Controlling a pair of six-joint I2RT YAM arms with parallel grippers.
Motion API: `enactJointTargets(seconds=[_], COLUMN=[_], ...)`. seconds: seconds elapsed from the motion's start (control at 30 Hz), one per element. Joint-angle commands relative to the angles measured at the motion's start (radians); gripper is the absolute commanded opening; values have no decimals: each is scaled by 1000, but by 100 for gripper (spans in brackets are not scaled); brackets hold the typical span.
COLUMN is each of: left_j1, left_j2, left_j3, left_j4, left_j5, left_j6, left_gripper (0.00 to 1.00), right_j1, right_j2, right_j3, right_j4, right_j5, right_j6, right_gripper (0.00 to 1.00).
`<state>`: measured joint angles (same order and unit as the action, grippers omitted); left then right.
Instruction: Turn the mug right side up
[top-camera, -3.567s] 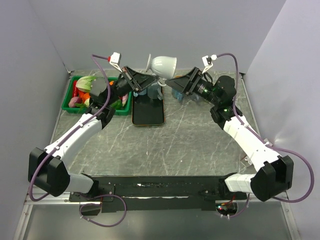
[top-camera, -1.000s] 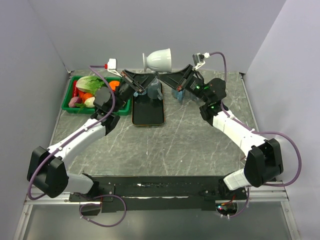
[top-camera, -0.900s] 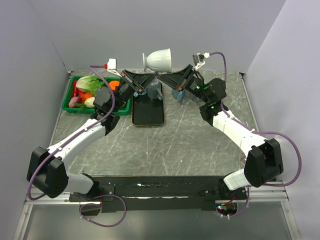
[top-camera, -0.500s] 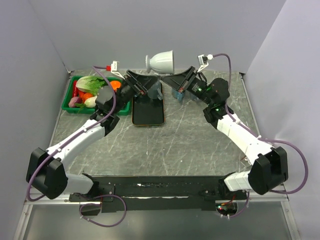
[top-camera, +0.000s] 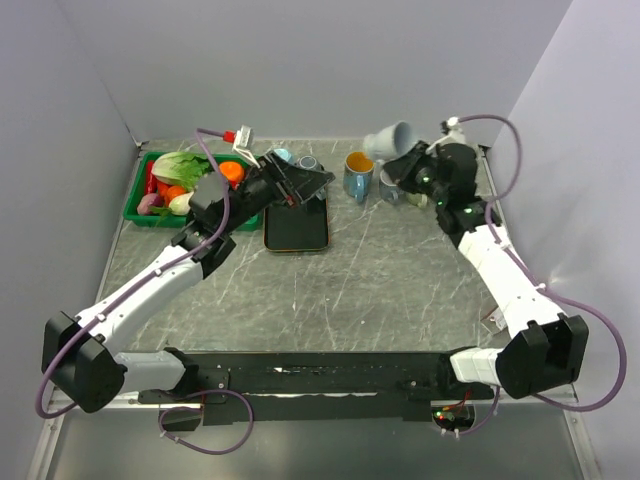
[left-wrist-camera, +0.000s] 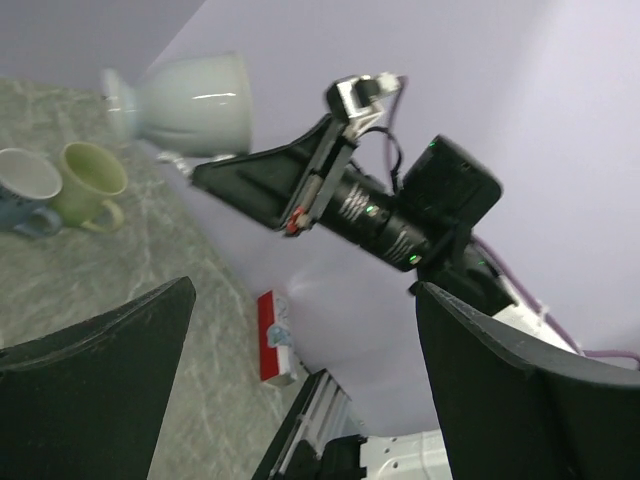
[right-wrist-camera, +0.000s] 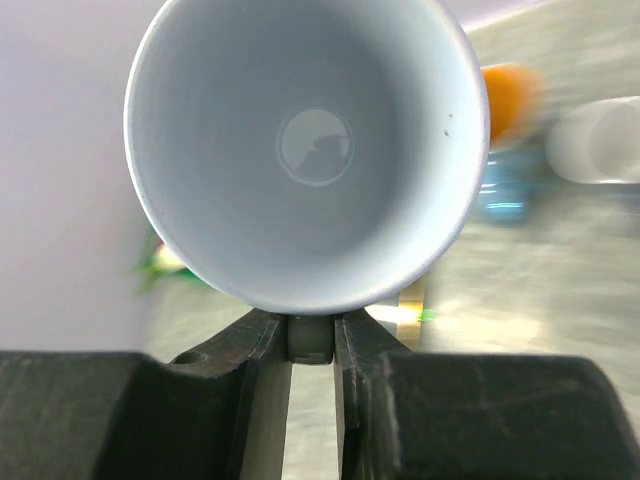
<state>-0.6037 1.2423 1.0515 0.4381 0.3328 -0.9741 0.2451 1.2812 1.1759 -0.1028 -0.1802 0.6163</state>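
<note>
The mug (top-camera: 389, 137) is pale grey-white and hangs in the air at the back right, tipped on its side. My right gripper (top-camera: 398, 160) is shut on its handle. In the right wrist view the mug's open mouth (right-wrist-camera: 310, 150) faces the camera, and the handle is pinched where my right gripper (right-wrist-camera: 312, 338) closes. In the left wrist view the mug (left-wrist-camera: 190, 100) shows side-on, far off. My left gripper (top-camera: 308, 180) is open and holds nothing, over the far end of the black tray; nothing lies between the jaws of my left gripper (left-wrist-camera: 300, 290).
A black tray (top-camera: 296, 225) lies at the back centre. A green basket (top-camera: 137, 212) of vegetables stands at the back left. Other mugs stand along the back: a blue one with an orange inside (top-camera: 357, 176), a grey one (top-camera: 389, 190), and two behind the left gripper (top-camera: 283, 156).
My left gripper opened, let go of the mug and dropped back toward the tray. The right arm carried the mug from the back centre to the back right and lower.
</note>
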Motion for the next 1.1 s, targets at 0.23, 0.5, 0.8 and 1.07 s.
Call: enactJointTargets(seconds=[0.23, 0.5, 0.8, 1.07], left_j1=[2, 2, 4, 7], left_j2=[52, 71, 74, 100], left_j3=[157, 189, 196, 235], left_j4=[-326, -426, -435, -483], left_j5=[-78, -120, -118, -118], left_j6=[127, 156, 186, 216], left_gripper=[96, 96, 96, 96], right_j1=[-300, -394, -395, -394], right_j2=[10, 148, 305, 383], right_j3=[85, 56, 53, 45], right_j4=[-252, -180, -161, -98], right_j5=[295, 268, 311, 324], right_j6=[-256, -295, -271, -293], right_gripper=[0, 0, 0, 0])
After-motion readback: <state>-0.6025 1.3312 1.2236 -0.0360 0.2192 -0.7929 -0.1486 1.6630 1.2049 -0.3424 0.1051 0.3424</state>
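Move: The right hand already holds the white mug on its side. The free table spot it is bound for lies about 22 cm to its right, 7 cm ahead and 28 cm below. Roughly 9 cm ahead and 24 cm down stand the green mug, about 14 cm to the right, the small grey mug, 5 cm right, and the butterfly mug, 3 cm left. From the left hand that spot is some 36 cm right, 17 cm ahead and 33 cm below. Keeping its pinch on the white mug, the right hand sweeps about 22 cm to the right, past the grey and green mugs, then mostly down, some 20 cm in all, towards the free table beyond the green mug. On the way its fingers tip down and the wrist swings clockwise, close to 30 degrees each. The left hand, empty and still wide open, sinks about 7 cm, easing forward and rolling its left side up. ##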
